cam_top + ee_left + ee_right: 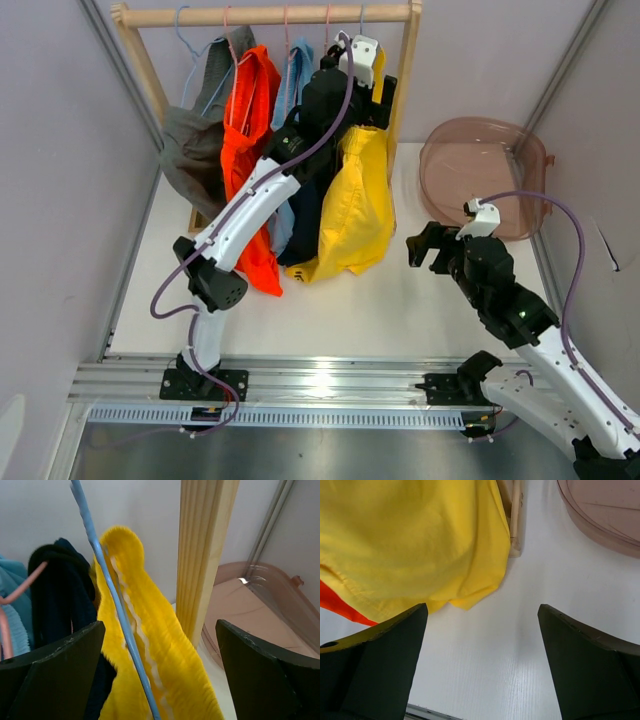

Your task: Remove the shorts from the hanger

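Observation:
Five shorts hang from a wooden rack (265, 15): grey (195, 140), orange (250, 150), light blue (292, 80), navy (305, 220) and yellow (355, 210). My left gripper (372, 90) is raised to the top of the yellow shorts, by the rack's right post. In the left wrist view it (160, 665) stands open, with the yellow waistband (150, 645) and its blue hanger (110, 585) between the fingers, untouched. The navy shorts (65, 595) hang just to the left. My right gripper (425, 248) hovers open over the table; nothing lies between its fingers (482, 650), and the yellow hem (410, 540) hangs ahead to its left.
A translucent brown basin (485, 175) sits at the back right of the white table. The rack's right post (202, 555) stands close beside the left gripper, and its foot (516, 520) rests on the table. Grey walls enclose the table on the left, right and back.

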Action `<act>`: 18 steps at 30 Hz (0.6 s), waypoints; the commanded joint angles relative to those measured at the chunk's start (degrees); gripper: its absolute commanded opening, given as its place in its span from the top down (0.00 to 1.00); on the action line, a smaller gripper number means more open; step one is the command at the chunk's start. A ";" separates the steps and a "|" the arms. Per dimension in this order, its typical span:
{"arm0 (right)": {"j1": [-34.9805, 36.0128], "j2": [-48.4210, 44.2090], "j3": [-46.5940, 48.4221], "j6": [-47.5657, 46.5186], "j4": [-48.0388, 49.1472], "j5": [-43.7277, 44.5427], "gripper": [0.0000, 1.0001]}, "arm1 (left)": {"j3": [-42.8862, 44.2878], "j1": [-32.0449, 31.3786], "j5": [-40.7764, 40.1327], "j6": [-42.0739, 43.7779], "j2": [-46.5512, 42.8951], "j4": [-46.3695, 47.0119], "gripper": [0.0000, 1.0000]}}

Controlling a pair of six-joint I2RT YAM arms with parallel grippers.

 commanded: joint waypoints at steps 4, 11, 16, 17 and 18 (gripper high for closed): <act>-0.02 1.01 -0.76 0.35 0.07 0.27 0.01 | -2.53 1.63 -0.59 -2.93 -2.22 3.36 0.04; -0.02 1.09 -1.56 0.27 -0.28 1.14 0.01 | -2.89 2.16 -2.70 -3.02 -1.61 3.54 0.36; -0.02 2.15 -2.44 0.70 1.47 0.97 0.00 | -6.13 2.16 -4.99 -2.32 -4.76 4.50 0.81; -0.02 2.93 -2.53 0.79 1.65 0.53 0.01 | -7.53 2.16 -5.43 -2.14 -5.30 5.20 0.90; 0.06 3.37 -2.70 0.88 2.26 0.27 0.01 | -7.81 2.16 -6.21 -1.62 -5.74 5.20 0.96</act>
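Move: The blue hanger carrying the yellow shorts runs between the left hand's open fingers, its middle about 4 cm ahead, at hand height. From that hand, the rack's wooden post stands roughly 3 cm ahead and 5 cm to the right. The navy shorts hang some 8 cm to the left, 3 cm ahead, and about 12 cm lower. For the right hand, the blue hanger is about 25 cm ahead, 10 cm left and 18 cm up. The left fingers close from wide open to a bit under half and pinch the blue hanger's arms together with yellow cloth of the waist. The hand first eases forward and down towards the hanger, then carries on forward and swings left, away from the post, ending about 4 cm from its start and turned slightly counter-clockwise. Meanwhile the open right hand sinks some 3 cm, touching nothing. ##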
